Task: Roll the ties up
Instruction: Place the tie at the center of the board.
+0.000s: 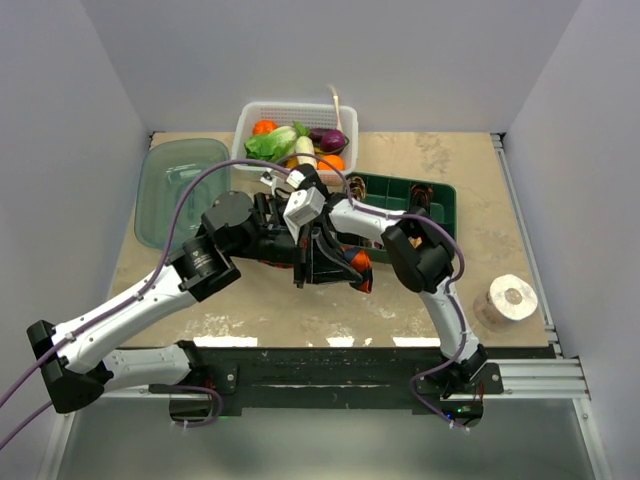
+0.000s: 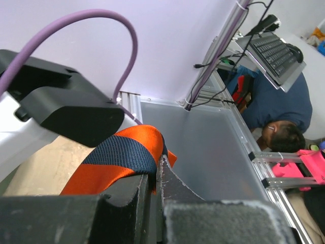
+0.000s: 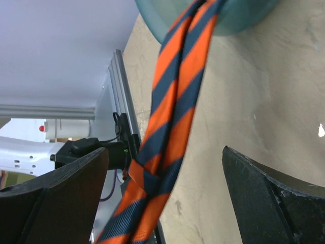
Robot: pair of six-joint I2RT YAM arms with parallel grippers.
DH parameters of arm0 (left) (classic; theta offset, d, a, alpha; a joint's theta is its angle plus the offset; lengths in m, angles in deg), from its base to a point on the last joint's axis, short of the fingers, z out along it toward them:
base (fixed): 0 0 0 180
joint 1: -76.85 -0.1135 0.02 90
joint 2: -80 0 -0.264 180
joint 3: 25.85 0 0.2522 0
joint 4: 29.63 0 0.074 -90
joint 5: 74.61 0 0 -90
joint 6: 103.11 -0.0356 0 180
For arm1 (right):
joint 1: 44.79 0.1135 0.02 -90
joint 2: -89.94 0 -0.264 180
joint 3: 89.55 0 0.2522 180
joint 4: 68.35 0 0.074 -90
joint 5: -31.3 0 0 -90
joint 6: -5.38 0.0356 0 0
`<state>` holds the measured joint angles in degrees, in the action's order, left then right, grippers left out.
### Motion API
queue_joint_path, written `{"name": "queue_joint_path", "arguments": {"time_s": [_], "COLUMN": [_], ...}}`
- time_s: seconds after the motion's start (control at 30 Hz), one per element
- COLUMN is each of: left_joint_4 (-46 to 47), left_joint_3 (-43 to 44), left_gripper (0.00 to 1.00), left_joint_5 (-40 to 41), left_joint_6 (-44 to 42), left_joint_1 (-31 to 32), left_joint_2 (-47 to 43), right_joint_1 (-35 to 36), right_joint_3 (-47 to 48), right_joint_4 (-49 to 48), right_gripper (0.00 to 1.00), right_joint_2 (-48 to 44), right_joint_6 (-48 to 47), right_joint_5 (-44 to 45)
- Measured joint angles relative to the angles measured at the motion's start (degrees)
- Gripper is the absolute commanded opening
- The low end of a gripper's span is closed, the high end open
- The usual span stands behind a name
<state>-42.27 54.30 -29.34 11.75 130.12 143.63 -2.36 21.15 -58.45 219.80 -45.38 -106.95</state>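
One of the ties, with orange and dark navy diagonal stripes (image 2: 117, 157), arches up out of my left gripper (image 2: 155, 175), whose jaws are shut on a fold of it. In the right wrist view the same tie (image 3: 172, 112) hangs doubled as a long band between the wide-apart fingers (image 3: 56, 193) of my open right gripper (image 3: 165, 178), touching neither. From above, both grippers meet over the table's middle: the left gripper (image 1: 290, 245) beside the right gripper (image 1: 325, 255), with a bit of orange tie (image 1: 360, 265) showing beneath them.
A white basket (image 1: 248, 120) of vegetables stands at the back. A teal plastic tub (image 1: 180, 185) sits back left, also seen in the right wrist view (image 3: 228, 20). A dark green tray (image 1: 440, 200) lies right of centre, and a white toilet paper roll (image 1: 510, 298) near the right edge.
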Motion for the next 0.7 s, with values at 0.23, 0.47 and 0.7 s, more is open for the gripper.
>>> {"name": "queue_joint_path", "arguments": {"time_s": [0.23, 0.47, 0.7], "left_joint_4": [1.16, 2.36, 4.72], "left_joint_3": [0.09, 0.68, 0.68], "left_gripper": [0.0, 0.0, 0.0], "left_joint_5": [-1.75, -2.69, -4.0], "left_joint_6": [0.02, 0.09, 1.14], "left_joint_1": [1.88, 2.56, 2.97], "left_joint_2": [0.0, 0.0, -0.92], "right_joint_1": [2.01, 5.33, 6.56], "right_joint_3": [5.81, 9.35, 9.44], "right_joint_4": [-2.38, -4.59, -8.33], "right_gripper": [0.81, 0.44, 0.0], "right_joint_2": [4.2, 9.7, 11.52], "right_joint_6": [1.92, 4.13, 8.33], "right_joint_5": [-2.93, -6.99, -10.23]}}
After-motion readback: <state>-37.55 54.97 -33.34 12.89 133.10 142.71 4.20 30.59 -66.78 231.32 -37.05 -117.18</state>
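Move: The left gripper already holds one end of the tie high up; the board's centre is about 25 cm ahead of it, 4 cm left and some 38 cm below. The tie's loose strand runs down near the open right gripper, roughly 5 cm back, 6 cm left and 2 cm below it. From the right gripper, the clear tub is about 15 cm ahead and 17 cm left, and the vegetable basket 27 cm ahead and 10 cm right, both around 10 cm lower. Reach the right gripper left and back, about 6 cm each way, swinging the wrist some 15 degrees counter-clockwise and sinking slightly over the later part, so the loose strand comes between the open fingers; close them on the way and pinch it. Keep the left grip on the tie's upper end while easing that hand back about 3 cm and then up a couple. ##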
